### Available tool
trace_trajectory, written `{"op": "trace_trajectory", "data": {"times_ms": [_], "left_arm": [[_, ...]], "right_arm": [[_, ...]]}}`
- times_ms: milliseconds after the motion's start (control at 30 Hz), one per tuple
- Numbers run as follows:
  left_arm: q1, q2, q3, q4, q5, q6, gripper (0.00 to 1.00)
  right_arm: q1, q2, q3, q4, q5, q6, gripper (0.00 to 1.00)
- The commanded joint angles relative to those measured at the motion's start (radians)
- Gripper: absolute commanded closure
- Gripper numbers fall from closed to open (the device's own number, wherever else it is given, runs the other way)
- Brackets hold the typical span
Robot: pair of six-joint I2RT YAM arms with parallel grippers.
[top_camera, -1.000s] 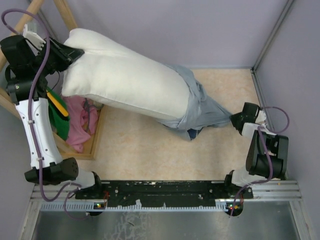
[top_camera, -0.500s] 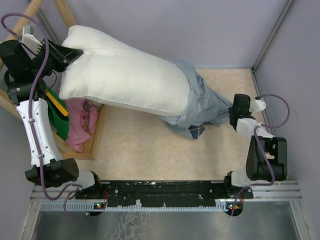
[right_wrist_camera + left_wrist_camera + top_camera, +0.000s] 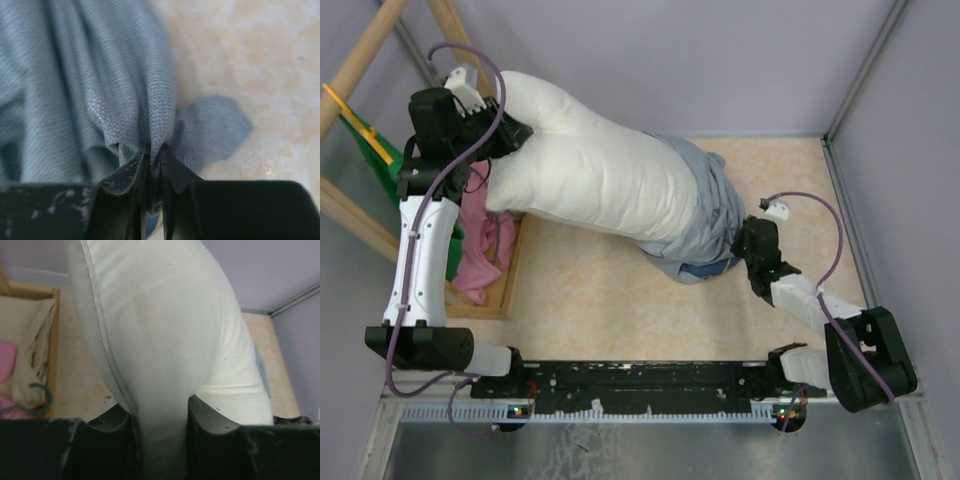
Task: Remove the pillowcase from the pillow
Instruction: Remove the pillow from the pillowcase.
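The plump white pillow (image 3: 600, 175) lies slanted across the table, its left end lifted. My left gripper (image 3: 510, 135) is shut on that end; in the left wrist view the pillow (image 3: 160, 330) is squeezed between the two fingers of that gripper (image 3: 160, 425). The pillowcase (image 3: 710, 205), showing its blue-grey inside, is bunched around the pillow's right end. My right gripper (image 3: 740, 238) sits just right of that bunch. In the right wrist view a fold of the pillowcase (image 3: 100, 75) is pinched in the nearly closed jaws of this gripper (image 3: 154, 152).
A wooden tray (image 3: 515, 270) at the left holds a pink cloth (image 3: 485, 245). A green cloth (image 3: 380, 165) on a yellow hanger (image 3: 355, 120) hangs by the wooden poles (image 3: 360, 60). Pale lavender walls close in the back and right. The black base rail (image 3: 650, 380) runs along the near edge.
My left gripper has swung right, carrying the pillow's end with it. My right gripper has moved left toward the pillow, and the stretched pillowcase has slackened into a bunch.
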Motion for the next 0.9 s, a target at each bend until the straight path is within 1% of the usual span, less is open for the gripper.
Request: {"op": "trace_trajectory", "data": {"times_ms": [0, 33, 67, 100, 133, 167, 200, 267, 333, 367, 400, 467, 600, 633, 700, 800, 867], "left_arm": [[-0.023, -0.062, -0.077, -0.049, -0.266, 0.158, 1.00], [-0.023, -0.066, -0.082, -0.061, -0.289, 0.180, 1.00], [-0.024, -0.068, -0.082, -0.072, -0.313, 0.209, 1.00], [-0.025, -0.070, -0.080, -0.082, -0.337, 0.229, 1.00], [-0.025, -0.075, -0.079, -0.087, -0.357, 0.249, 1.00], [-0.027, -0.081, -0.082, -0.088, -0.374, 0.267, 1.00], [-0.027, -0.087, -0.087, -0.088, -0.385, 0.284, 1.00], [-0.027, -0.100, -0.101, -0.082, -0.396, 0.325, 1.00], [-0.031, -0.114, -0.118, -0.079, -0.397, 0.374, 1.00], [-0.036, -0.125, -0.133, -0.072, -0.406, 0.395, 1.00], [-0.041, -0.141, -0.154, -0.057, -0.413, 0.412, 1.00], [-0.047, -0.173, -0.202, -0.025, -0.415, 0.438, 1.00], [-0.058, -0.200, -0.256, -0.001, -0.424, 0.463, 1.00], [-0.061, -0.201, -0.257, -0.002, -0.428, 0.468, 1.00], [-0.069, -0.202, -0.257, -0.001, -0.434, 0.473, 1.00], [-0.075, -0.205, -0.259, -0.004, -0.438, 0.477, 1.00], [-0.079, -0.206, -0.263, -0.007, -0.444, 0.479, 1.00]], "right_arm": [[0.009, -0.059, 0.071, 0.153, -0.291, -0.223, 0.78], [0.009, -0.066, 0.095, 0.147, -0.300, -0.230, 0.70], [0.010, -0.076, 0.114, 0.148, -0.296, -0.223, 0.58], [0.009, -0.087, 0.134, 0.158, -0.286, -0.212, 0.40], [0.009, -0.091, 0.152, 0.172, -0.270, -0.192, 0.17], [0.007, -0.088, 0.176, 0.182, -0.255, -0.171, 0.07], [0.004, -0.079, 0.206, 0.188, -0.241, -0.153, 0.02], [0.000, -0.034, 0.295, 0.159, -0.215, -0.117, 0.01], [-0.012, 0.042, 0.421, 0.085, -0.236, -0.097, 0.01], [-0.016, 0.094, 0.494, 0.008, -0.242, -0.093, 0.01], [-0.020, 0.154, 0.601, -0.053, -0.249, -0.092, 0.01], [-0.034, 0.273, 0.746, -0.172, -0.276, -0.094, 0.01], [-0.074, 0.532, 0.981, -0.360, -0.421, -0.102, 0.01], [-0.077, 0.605, 1.018, -0.391, -0.449, -0.108, 0.01], [-0.079, 0.694, 1.065, -0.431, -0.459, -0.116, 0.01], [-0.087, 0.780, 1.060, -0.398, -0.488, -0.118, 0.01], [-0.097, 0.833, 1.064, -0.380, -0.558, -0.119, 0.01]]}}
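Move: Some 20 cm ahead and 9 cm to the left of the right hand, at nearly its height, is the far part of the bunched pillowcase. The pillow's middle is about 33 cm left of that hand, 8 cm ahead and 15 cm above; the case's dark-blue flap is some 8 cm left and 5 cm back, slightly below. From the left hand, which grips the pillow's raised end, the case's far part lies about 38 cm right, 10 cm ahead and 32 cm down. Letting go of the pillowcase's near edge, the right hand spreads its fingers wide and arcs about 20 cm forward and 9 cm left, climbing some 20 cm on the way, then dropping steeply towards the case's far part, fingers open and astride the cloth. Meanwhile the left keeps its grip on the pillow, sinks about 7 cm, drifts left, then back, and rolls left side up. ##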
